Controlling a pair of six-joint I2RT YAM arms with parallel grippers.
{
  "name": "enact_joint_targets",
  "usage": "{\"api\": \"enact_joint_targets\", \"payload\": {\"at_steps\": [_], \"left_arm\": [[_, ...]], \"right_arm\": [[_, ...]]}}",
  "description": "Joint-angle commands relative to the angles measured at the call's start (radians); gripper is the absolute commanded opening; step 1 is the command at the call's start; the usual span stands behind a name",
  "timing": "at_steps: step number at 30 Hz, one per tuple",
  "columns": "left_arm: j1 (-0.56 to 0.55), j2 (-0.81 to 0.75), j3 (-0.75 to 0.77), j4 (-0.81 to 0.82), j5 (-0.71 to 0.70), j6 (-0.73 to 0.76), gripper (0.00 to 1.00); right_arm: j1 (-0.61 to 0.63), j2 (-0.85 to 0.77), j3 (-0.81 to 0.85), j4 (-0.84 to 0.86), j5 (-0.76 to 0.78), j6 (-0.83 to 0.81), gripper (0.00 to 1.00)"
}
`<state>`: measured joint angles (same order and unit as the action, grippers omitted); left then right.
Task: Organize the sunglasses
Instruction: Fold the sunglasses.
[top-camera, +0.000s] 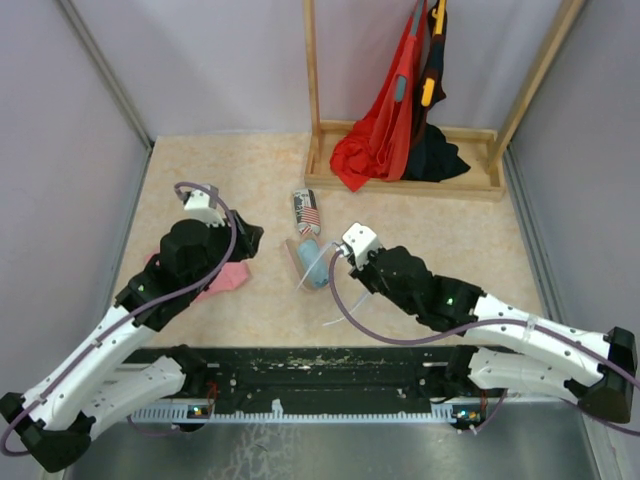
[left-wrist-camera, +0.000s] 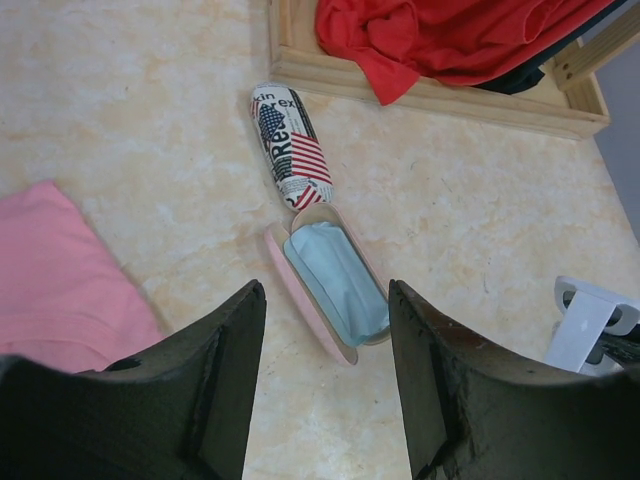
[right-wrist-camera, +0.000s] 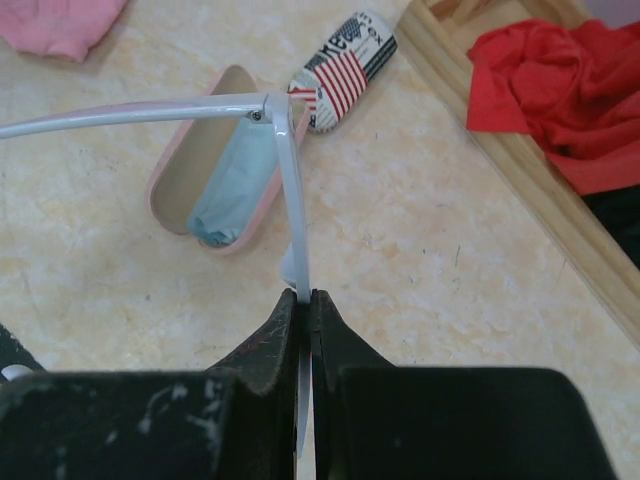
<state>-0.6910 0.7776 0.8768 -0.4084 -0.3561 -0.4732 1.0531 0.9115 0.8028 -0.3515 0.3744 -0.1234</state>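
Observation:
A pair of sunglasses (right-wrist-camera: 292, 190) with a thin pale frame hangs above the table. My right gripper (right-wrist-camera: 304, 295) is shut on its front edge, and one temple arm sticks out to the left. Just beyond it lies an open pink case (right-wrist-camera: 170, 175) with a light-blue cloth (right-wrist-camera: 232, 180) inside. My left gripper (left-wrist-camera: 327, 300) stands open and holds nothing. It hovers to the left of that pink case (left-wrist-camera: 300, 300), near a pink cloth (left-wrist-camera: 60, 280). In the top view the right gripper (top-camera: 335, 255) is at the table's middle and the left gripper (top-camera: 245, 240) to its left.
A shut flag-printed case (top-camera: 307, 212) lies just behind the pink case. A wooden rack base (top-camera: 400, 185) with red (top-camera: 385, 120) and dark garments stands at the back. Grey walls close in both sides.

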Motion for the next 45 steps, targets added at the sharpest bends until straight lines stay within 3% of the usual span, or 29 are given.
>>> {"api": "enact_joint_targets", "payload": {"at_steps": [1,7,17,31,37,45], "left_arm": [[0.004,0.034,0.06,-0.02,0.054,0.012,0.59],[0.004,0.096,0.074,-0.011,0.082,0.017,0.58],[-0.003,0.222,0.085,0.031,0.125,0.022,0.56],[-0.158,0.384,0.124,0.101,-0.082,-0.005,0.54],[-0.199,0.442,0.133,0.158,-0.118,-0.029,0.54],[-0.234,0.479,0.142,0.218,-0.116,-0.042,0.54]], "right_arm": [[0.053,-0.028,-0.029,0.301,0.129,-0.082,0.0],[0.053,0.038,-0.003,0.357,0.2,-0.105,0.0],[0.053,0.166,0.116,0.313,0.257,-0.024,0.0],[0.053,0.31,0.23,0.305,0.297,0.038,0.0],[0.053,0.331,0.242,0.287,0.262,0.145,0.0],[0.053,0.309,0.139,0.392,0.171,0.32,0.0]]}}
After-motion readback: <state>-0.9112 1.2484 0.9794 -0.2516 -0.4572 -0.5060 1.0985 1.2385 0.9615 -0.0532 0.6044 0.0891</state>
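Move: The sunglasses hang by their front in the right gripper. The middle of their far, still open temple is roughly 13 cm right, 6 cm back and 8 cm below the left hand; from the right hand it lies some 7 cm left, 1 cm back, at about its height. On the table, the open pink case with the blue cloth sits about 6 cm ahead, 10 cm right and 23 cm below the left hand, the flag-print case some 13 cm beyond it. Bring the half-open left gripper about 11 cm to the right while sinking some 6.5 cm and tipping slightly down, so its fingers meet the far temple and sweep it in towards the sunglasses' front. Keep the right grip shut on the front and carry the sunglasses left and forward to meet it, rising a little and turning some 15 degrees clockwise. ##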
